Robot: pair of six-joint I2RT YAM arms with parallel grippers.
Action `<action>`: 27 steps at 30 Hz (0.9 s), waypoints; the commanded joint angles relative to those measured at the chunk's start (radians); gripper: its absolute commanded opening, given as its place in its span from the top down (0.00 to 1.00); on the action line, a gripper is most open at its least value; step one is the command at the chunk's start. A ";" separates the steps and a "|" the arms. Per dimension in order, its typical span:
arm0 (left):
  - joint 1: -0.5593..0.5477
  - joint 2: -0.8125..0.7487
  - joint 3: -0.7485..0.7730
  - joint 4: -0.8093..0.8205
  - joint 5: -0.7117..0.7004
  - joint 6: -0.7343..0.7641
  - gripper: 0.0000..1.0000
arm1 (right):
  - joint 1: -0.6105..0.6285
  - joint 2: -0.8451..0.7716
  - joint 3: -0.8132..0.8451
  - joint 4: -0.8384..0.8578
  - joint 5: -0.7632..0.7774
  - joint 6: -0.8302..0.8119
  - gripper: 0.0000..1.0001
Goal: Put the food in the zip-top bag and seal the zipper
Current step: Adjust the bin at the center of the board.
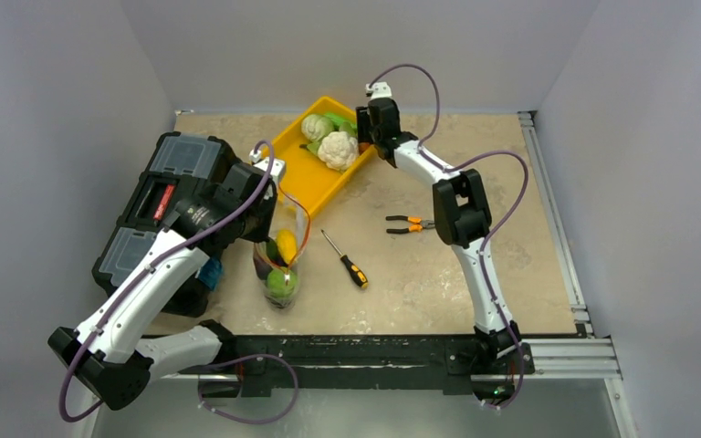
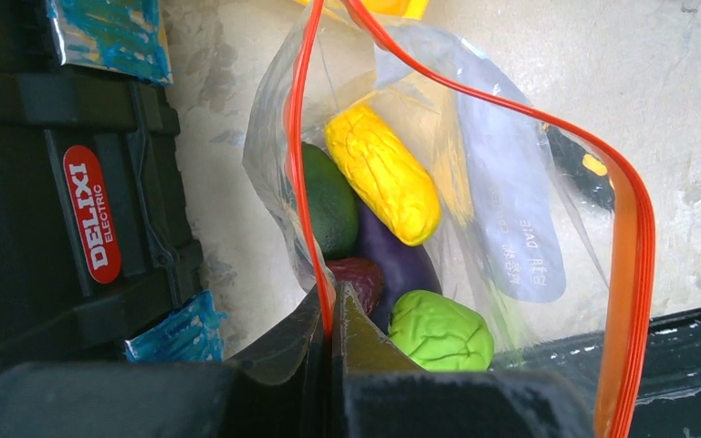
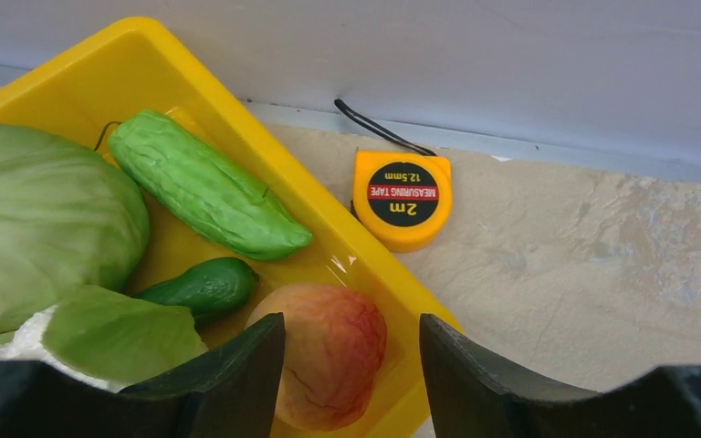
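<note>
My left gripper [image 2: 333, 301] is shut on the red-orange zipper [image 2: 299, 137] of the clear zip-top bag [image 1: 281, 265], holding its mouth open above the table. Inside lie yellow corn [image 2: 383, 173], a dark green avocado [image 2: 329, 201], a purple eggplant [image 2: 402, 260] and a green lime [image 2: 440, 330]. My right gripper [image 3: 351, 333] hangs open over the right corner of the yellow tray [image 3: 73, 78], its jaws astride an orange-red fruit [image 3: 338, 365], with a gap on the right side. The tray also holds the pale green cabbage [image 3: 36, 228] and the white cauliflower [image 1: 338, 150].
A black toolbox [image 1: 160, 201] stands at the left, close to the bag. A screwdriver [image 1: 347, 260] and orange-handled pliers [image 1: 409, 224] lie mid-table. A yellow tape measure [image 3: 402, 196] sits by the back wall beside the tray. A green pod [image 3: 205, 187] and a small dark green vegetable [image 3: 203, 287] lie in the tray.
</note>
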 commanded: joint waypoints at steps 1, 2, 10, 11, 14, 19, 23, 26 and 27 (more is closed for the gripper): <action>0.004 0.001 0.047 0.027 0.035 0.002 1.00 | 0.005 0.005 0.023 0.012 -0.048 -0.073 0.46; 0.005 0.001 0.048 0.025 0.039 0.001 1.00 | 0.006 0.002 0.012 0.005 -0.052 -0.074 0.46; 0.006 -0.017 0.046 0.013 0.058 -0.006 1.00 | 0.006 -0.074 -0.129 -0.059 -0.099 -0.070 0.47; 0.005 -0.019 0.046 0.010 0.058 -0.008 1.00 | 0.006 -0.081 -0.142 -0.072 -0.101 -0.071 0.47; 0.005 -0.028 0.042 0.003 0.070 -0.019 1.00 | 0.005 -0.105 -0.180 -0.109 -0.098 -0.076 0.48; 0.005 -0.047 0.027 0.003 0.088 -0.029 1.00 | 0.006 -0.190 -0.309 -0.105 -0.118 -0.065 0.47; 0.005 -0.056 0.017 0.003 0.103 -0.035 1.00 | 0.006 -0.217 -0.365 -0.108 -0.129 -0.056 0.47; 0.005 -0.060 0.016 0.005 0.113 -0.034 1.00 | 0.005 -0.213 -0.355 -0.172 -0.116 -0.030 0.48; 0.004 -0.061 0.016 0.002 0.114 -0.034 1.00 | 0.006 -0.215 -0.357 -0.199 -0.112 -0.018 0.49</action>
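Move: The right hand, empty and half open, hangs over the yellow bin's right end; the bin's middle lies about 15 cm to its left, 4 cm back and 6 cm below. The peach is roughly 5 cm below, 2 cm ahead and 2 cm left; the cauliflower some 9 cm left and 1 cm back; the measuring tape 8 cm ahead and 3 cm right, outside the rim. From the left hand the bin's middle lies some 30 cm ahead, 13 cm right, 18 cm below. The right hand, fingers still half open, first edges about 1 cm left, then draws back towards the robot some 7 cm from where it began, sinking about 2 cm further into the bin's right end behind the peach, while its fingers tip down and turn slightly counter-clockwise, dragging that end of the bin along. The left hand keeps the bag's orange zipper edge pinched, easing a centimetre or so right, back and up. ##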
